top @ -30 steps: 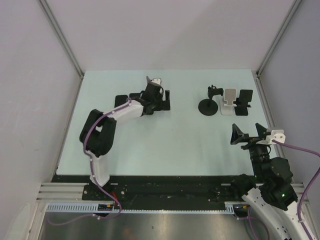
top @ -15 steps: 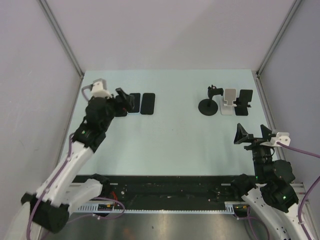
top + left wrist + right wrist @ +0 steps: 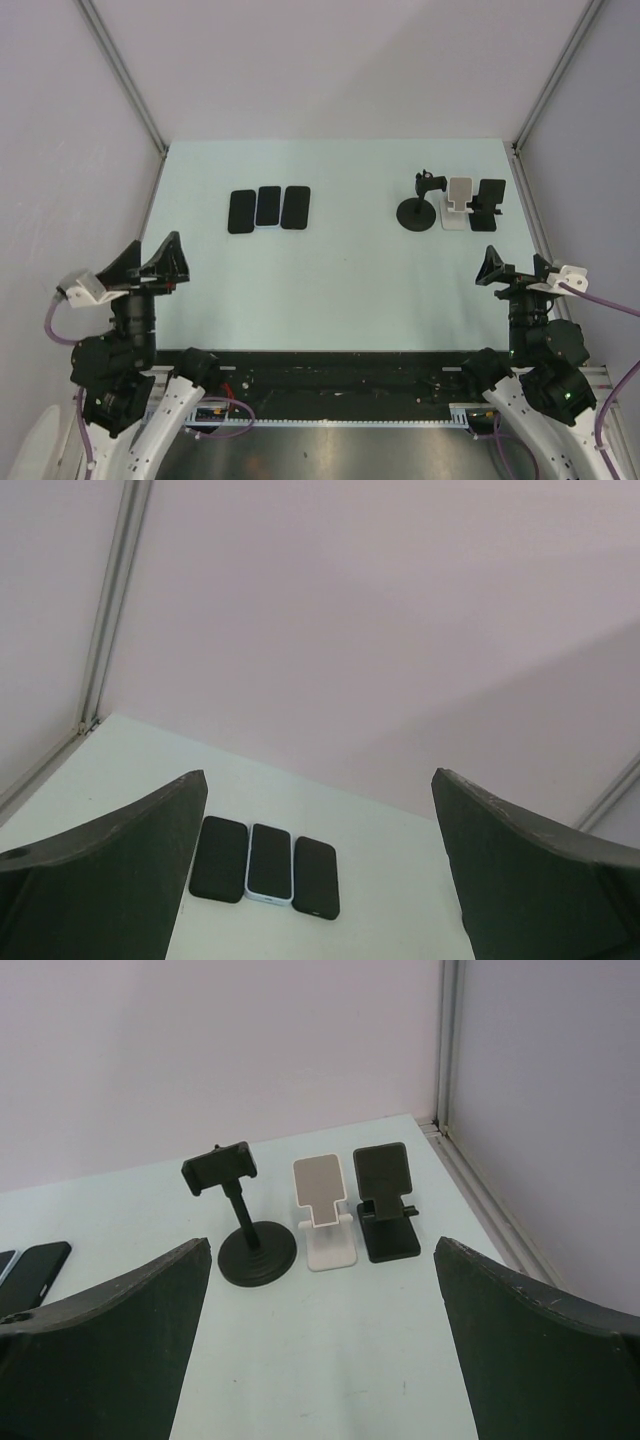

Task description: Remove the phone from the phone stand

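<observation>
Three phones lie flat side by side at the back left of the table: a black one (image 3: pixel 242 212), a white-cased one (image 3: pixel 268 207) and another black one (image 3: pixel 295 207). They also show in the left wrist view (image 3: pixel 268 862). Three stands are at the back right, none holding a phone: a black round-base clamp stand (image 3: pixel 417 211), a white stand (image 3: pixel 458 203) and a black stand (image 3: pixel 489 203). My left gripper (image 3: pixel 150 267) is open and empty near the left front edge. My right gripper (image 3: pixel 518 272) is open and empty, in front of the stands (image 3: pixel 325 1212).
The pale table (image 3: pixel 340 280) is walled by grey panels with metal rails at the back corners. The arm bases and a black rail (image 3: pixel 330 380) run along the near edge.
My left arm has let go of the rightmost black phone beside the other two and pulled back to the near left edge. My right gripper has drifted slightly to the right.
</observation>
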You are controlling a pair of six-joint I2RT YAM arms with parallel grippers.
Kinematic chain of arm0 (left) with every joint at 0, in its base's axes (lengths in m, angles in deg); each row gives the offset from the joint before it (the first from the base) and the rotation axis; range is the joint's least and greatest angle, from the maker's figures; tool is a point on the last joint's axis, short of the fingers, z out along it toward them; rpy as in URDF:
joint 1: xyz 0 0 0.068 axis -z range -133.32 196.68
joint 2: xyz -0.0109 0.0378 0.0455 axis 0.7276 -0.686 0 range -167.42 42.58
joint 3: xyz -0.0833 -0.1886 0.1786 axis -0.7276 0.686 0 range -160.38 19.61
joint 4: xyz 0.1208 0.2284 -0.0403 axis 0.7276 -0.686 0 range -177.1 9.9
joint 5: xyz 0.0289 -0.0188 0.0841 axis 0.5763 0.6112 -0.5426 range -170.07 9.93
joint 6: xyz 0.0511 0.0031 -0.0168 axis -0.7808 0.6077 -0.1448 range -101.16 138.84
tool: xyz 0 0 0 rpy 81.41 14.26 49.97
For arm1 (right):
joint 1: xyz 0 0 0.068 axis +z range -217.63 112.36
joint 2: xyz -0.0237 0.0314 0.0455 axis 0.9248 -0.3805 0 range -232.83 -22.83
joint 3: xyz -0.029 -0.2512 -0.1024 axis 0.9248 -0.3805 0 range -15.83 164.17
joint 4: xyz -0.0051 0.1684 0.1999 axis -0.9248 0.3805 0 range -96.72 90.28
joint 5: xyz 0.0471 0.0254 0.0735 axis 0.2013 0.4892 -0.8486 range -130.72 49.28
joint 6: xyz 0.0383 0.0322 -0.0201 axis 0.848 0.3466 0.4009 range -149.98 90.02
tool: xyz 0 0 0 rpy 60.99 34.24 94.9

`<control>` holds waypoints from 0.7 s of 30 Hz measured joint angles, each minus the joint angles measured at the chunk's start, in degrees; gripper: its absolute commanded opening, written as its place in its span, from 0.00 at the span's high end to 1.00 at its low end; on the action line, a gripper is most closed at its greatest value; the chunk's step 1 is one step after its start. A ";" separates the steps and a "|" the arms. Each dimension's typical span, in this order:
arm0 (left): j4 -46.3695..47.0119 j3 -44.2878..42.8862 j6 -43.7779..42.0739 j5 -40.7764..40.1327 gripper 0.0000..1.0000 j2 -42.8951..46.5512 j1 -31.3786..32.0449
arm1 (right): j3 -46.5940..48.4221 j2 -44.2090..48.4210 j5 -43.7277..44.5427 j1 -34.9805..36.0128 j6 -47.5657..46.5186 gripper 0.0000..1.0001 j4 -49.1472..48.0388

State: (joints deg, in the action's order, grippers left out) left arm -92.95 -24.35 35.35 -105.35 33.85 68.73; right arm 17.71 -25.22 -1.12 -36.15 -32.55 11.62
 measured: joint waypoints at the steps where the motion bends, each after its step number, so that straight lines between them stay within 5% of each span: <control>1: -0.04 1.07 -0.63 -0.24 0.00 2.10 0.00 | 0.00 0.00 0.11 -0.20 0.00 0.00 0.00; 9: -2.38 11.43 -4.15 -1.46 0.00 8.24 0.02 | 0.00 0.02 -0.26 -2.67 0.63 0.00 -0.02; 21: -3.13 12.37 -5.60 0.22 0.00 8.37 -5.22 | -0.48 0.04 -3.08 -7.82 1.07 0.00 -1.11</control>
State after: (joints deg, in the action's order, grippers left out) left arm -96.07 -11.98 29.75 -105.13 42.22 63.50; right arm 17.23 -25.18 -4.20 -43.98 -31.48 10.51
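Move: Both my grippers hang empty. From my left hand, the right-hand one of the three phones lying flat lies about 28 cm ahead, 21 cm to the right and 38 cm below. At the same height and about level with it lie the middle phone, roughly 12 cm to my left hand's right, and the left-hand phone, some 4 cm to its right. From my right hand, the right-hand phone is about 27 cm ahead, 49 cm left and 29 cm below. I sink my open, empty left hand about 8 cm, well short of the phones and high over the table's near left part; after a tiny draw back it eases slightly forward. It tips and turns left by under 10 degrees each, its left side rising, then stops sinking and drifts about a centimetre left. My open right hand shifts some 1.5 cm right, turning slightly clockwise. ##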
